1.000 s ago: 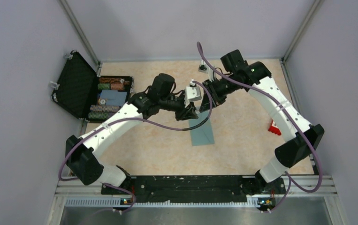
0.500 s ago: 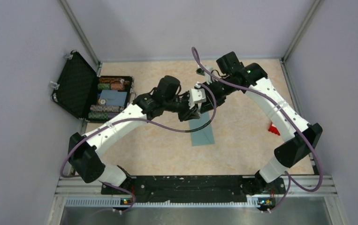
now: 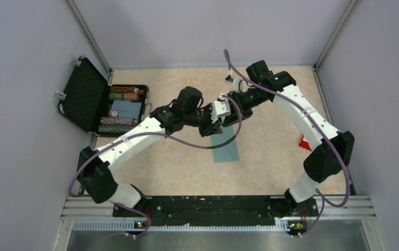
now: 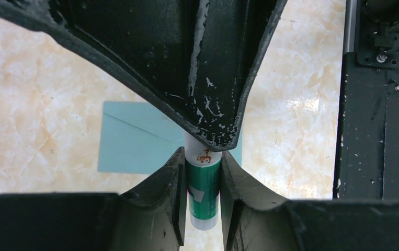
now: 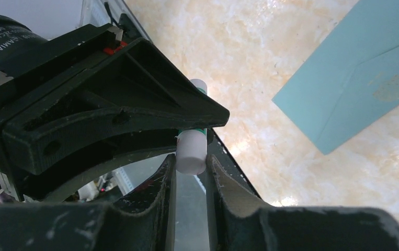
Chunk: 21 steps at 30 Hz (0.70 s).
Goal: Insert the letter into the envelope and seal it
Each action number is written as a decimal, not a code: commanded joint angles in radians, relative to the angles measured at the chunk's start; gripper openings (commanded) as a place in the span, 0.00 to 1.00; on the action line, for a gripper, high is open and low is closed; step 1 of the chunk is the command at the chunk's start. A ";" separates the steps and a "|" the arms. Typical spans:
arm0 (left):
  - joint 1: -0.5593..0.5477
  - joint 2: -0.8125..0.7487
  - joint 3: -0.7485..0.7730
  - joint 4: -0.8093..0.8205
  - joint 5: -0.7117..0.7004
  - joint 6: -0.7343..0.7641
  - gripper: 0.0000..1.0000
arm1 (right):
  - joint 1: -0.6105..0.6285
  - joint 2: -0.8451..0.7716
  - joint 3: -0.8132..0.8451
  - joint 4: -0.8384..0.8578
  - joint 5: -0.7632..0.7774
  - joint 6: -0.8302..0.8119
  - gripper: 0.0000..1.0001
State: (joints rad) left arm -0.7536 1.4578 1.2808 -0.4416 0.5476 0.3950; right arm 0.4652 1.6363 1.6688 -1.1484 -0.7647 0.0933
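The teal envelope point(image 3: 225, 149) lies flat on the table, flap seams showing point(image 4: 134, 146), with a faint smear on its flap point(image 5: 390, 89). The letter is out of view. Above the envelope's far end, both grippers meet on a glue stick. My left gripper point(image 3: 211, 127) point(image 4: 202, 155) is shut on the stick's green body point(image 4: 203, 191). My right gripper point(image 3: 228, 112) point(image 5: 191, 158) is shut on its white cap point(image 5: 192, 151). The stick hangs in the air, apart from the envelope.
An open black case point(image 3: 90, 97) with stacked chips stands at the left edge. A small red object point(image 3: 306, 142) lies by the right wall. The black base rail point(image 3: 207, 204) runs along the near edge.
Both grippers have sunk slightly above the envelope. The right arm's elbow has swung a little. The envelope has not moved.
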 commanded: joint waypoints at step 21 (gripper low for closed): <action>0.151 -0.031 -0.169 -0.134 -0.284 -0.520 0.02 | -0.275 -0.184 0.061 0.062 0.295 -0.271 0.74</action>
State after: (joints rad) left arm -0.6998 1.3739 1.0954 -0.5110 0.3481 0.1448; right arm 0.1822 1.5646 1.7409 -1.1858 -0.6132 -0.0887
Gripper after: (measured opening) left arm 0.295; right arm 0.714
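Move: Between the two grippers is the glue stick: the left fingers hold its green body about at its middle, and the right fingers are shut on its white cap end, so the stick's middle is about 2 cm to the left of the right hand and 2 cm below it, level with it fore and aft. The envelope's middle lies some 20 cm below the left hand, about 5 cm ahead and 2 cm to its right. Opening wide first, the right fingers let go of the glue stick's cap, then that hand pulls off about 10 cm to the right and 7 cm forward, rising slightly as it tips up and turns clockwise. The left hand keeps its grip on the capped stick, nearly still at first, then carries it left and down, roughly 6 cm each way, turning some 25 degrees, mostly counter-clockwise. ##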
